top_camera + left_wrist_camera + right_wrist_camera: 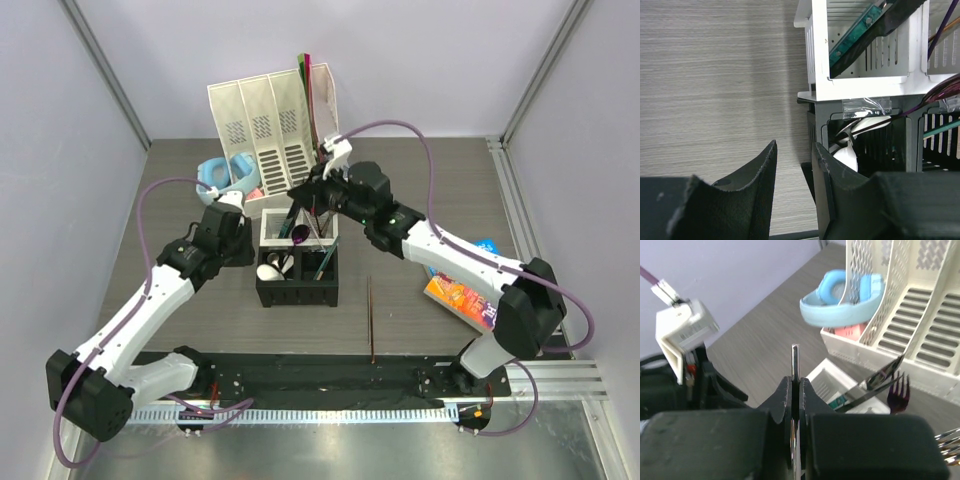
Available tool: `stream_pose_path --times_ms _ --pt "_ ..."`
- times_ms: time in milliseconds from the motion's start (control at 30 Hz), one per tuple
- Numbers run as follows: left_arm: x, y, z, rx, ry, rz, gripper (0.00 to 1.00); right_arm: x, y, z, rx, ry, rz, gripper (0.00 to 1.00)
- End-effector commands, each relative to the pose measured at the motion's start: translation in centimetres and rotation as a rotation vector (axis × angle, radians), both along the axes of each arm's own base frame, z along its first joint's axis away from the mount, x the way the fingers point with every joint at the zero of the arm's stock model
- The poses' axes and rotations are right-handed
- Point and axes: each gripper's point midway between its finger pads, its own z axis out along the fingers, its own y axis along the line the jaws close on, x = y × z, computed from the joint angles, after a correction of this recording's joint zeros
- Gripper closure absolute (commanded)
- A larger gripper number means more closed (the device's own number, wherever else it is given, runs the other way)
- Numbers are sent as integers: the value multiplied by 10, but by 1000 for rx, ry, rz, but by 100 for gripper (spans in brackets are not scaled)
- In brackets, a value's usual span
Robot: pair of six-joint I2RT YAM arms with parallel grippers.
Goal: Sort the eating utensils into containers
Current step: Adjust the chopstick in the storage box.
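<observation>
The four-cell caddy (298,291) stands mid-table, white cells behind and black cells in front. A white ceramic spoon (270,270) rests in the front-left black cell, also visible in the left wrist view as the white spoon (847,156). A purple fork (898,392) and a metal piece (879,380) stick up from the white cells. My right gripper (795,382) hovers over the caddy's back, shut on a thin metal utensil (795,357) held edge-on. My left gripper (795,157) is open and empty beside the caddy's left wall. Two brown chopsticks lie on the table.
A tall white file organiser (270,125) stands behind the caddy, with blue headphones (225,172) at its left. A colourful book (462,292) lies under the right arm. Grey walls close in on both sides.
</observation>
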Motion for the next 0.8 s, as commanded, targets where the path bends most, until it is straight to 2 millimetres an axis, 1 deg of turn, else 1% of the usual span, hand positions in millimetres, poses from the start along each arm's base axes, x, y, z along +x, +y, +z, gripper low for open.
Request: stream_pose_path --times_ms 0,33,67,100,133,167,200,233,267,300,333,367,400,433,500,533,567,633,667,767 --pt "4 -10 7 -78 -34 -3 65 -13 7 36 209 -132 65 99" --pt "4 -12 7 -84 -32 -11 65 -16 5 36 220 -143 72 99" --pt "5 -13 8 -88 -39 -13 66 -21 1 49 264 -189 74 99" --pt "5 -14 9 -92 -40 -19 66 -24 -4 31 251 -180 70 99" --pt "5 -15 9 -96 -44 -22 66 -26 -8 31 258 -201 62 99" --pt "5 -15 9 -100 -52 -26 66 -28 -12 35 279 -236 56 99" --pt "5 -17 9 -107 -57 -33 66 -30 -17 22 261 -244 44 99" --pt "5 -17 12 -114 -70 -36 66 -31 -20 21 266 -260 36 99" --pt "4 -17 8 -114 -69 -36 66 -32 -23 26 293 -294 29 99" --pt "5 -19 9 -123 -78 -42 66 -31 -26 10 281 -286 15 99" --pt "4 -20 7 -128 -73 -50 66 -31 -27 6 285 -290 9 99" --pt "4 -21 5 -129 -70 -56 66 -31 -30 10 318 -322 1 99" --pt "4 -23 5 -131 -70 -65 66 -29 -30 -9 311 -298 -10 99" --pt "3 -25 1 -135 -58 -76 66 -29 -31 -3 347 -325 -13 99" --pt "3 -26 1 -136 -58 -87 66 -29 -27 -16 357 -304 -3 99" --pt "3 -27 0 -133 -58 -94 66 -30 -27 -12 389 -309 1 99" --pt "4 -27 1 -133 -63 -96 66 -32 -28 -21 389 -295 2 99" --pt "6 -27 6 -127 -84 -110 67 -32 -29 -31 410 -289 -7 99" --pt "6 -27 8 -126 -92 -114 67 -33 -31 -41 404 -283 -11 99" --pt "7 -28 12 -125 -108 -126 66 -34 -32 -52 412 -296 -8 99"
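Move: The right hand holds a silver-tipped chopstick. The storage box's right black compartment lies about 4 cm back, 4 cm right and 25 cm below it. From that hand the purple spoon stands level ahead, 1 cm left and 16 cm down; the purple fork is some 8 cm ahead, 2 cm right; the white rack's left cell is 4 cm ahead, 6 cm left. From the left hand, the compartment is 4 cm ahead, 17 cm right and 11 cm below. Downward, by about 8 cm, and slightly back and to the right, the right hand lowers the chopstick towards the right black compartment, easing midway before sinking again. The fingertips tip up some 20 degrees and keep their pinch on it. The left hand, still part open, edges about 2 cm right towards the box's left wall, rolling slightly. ##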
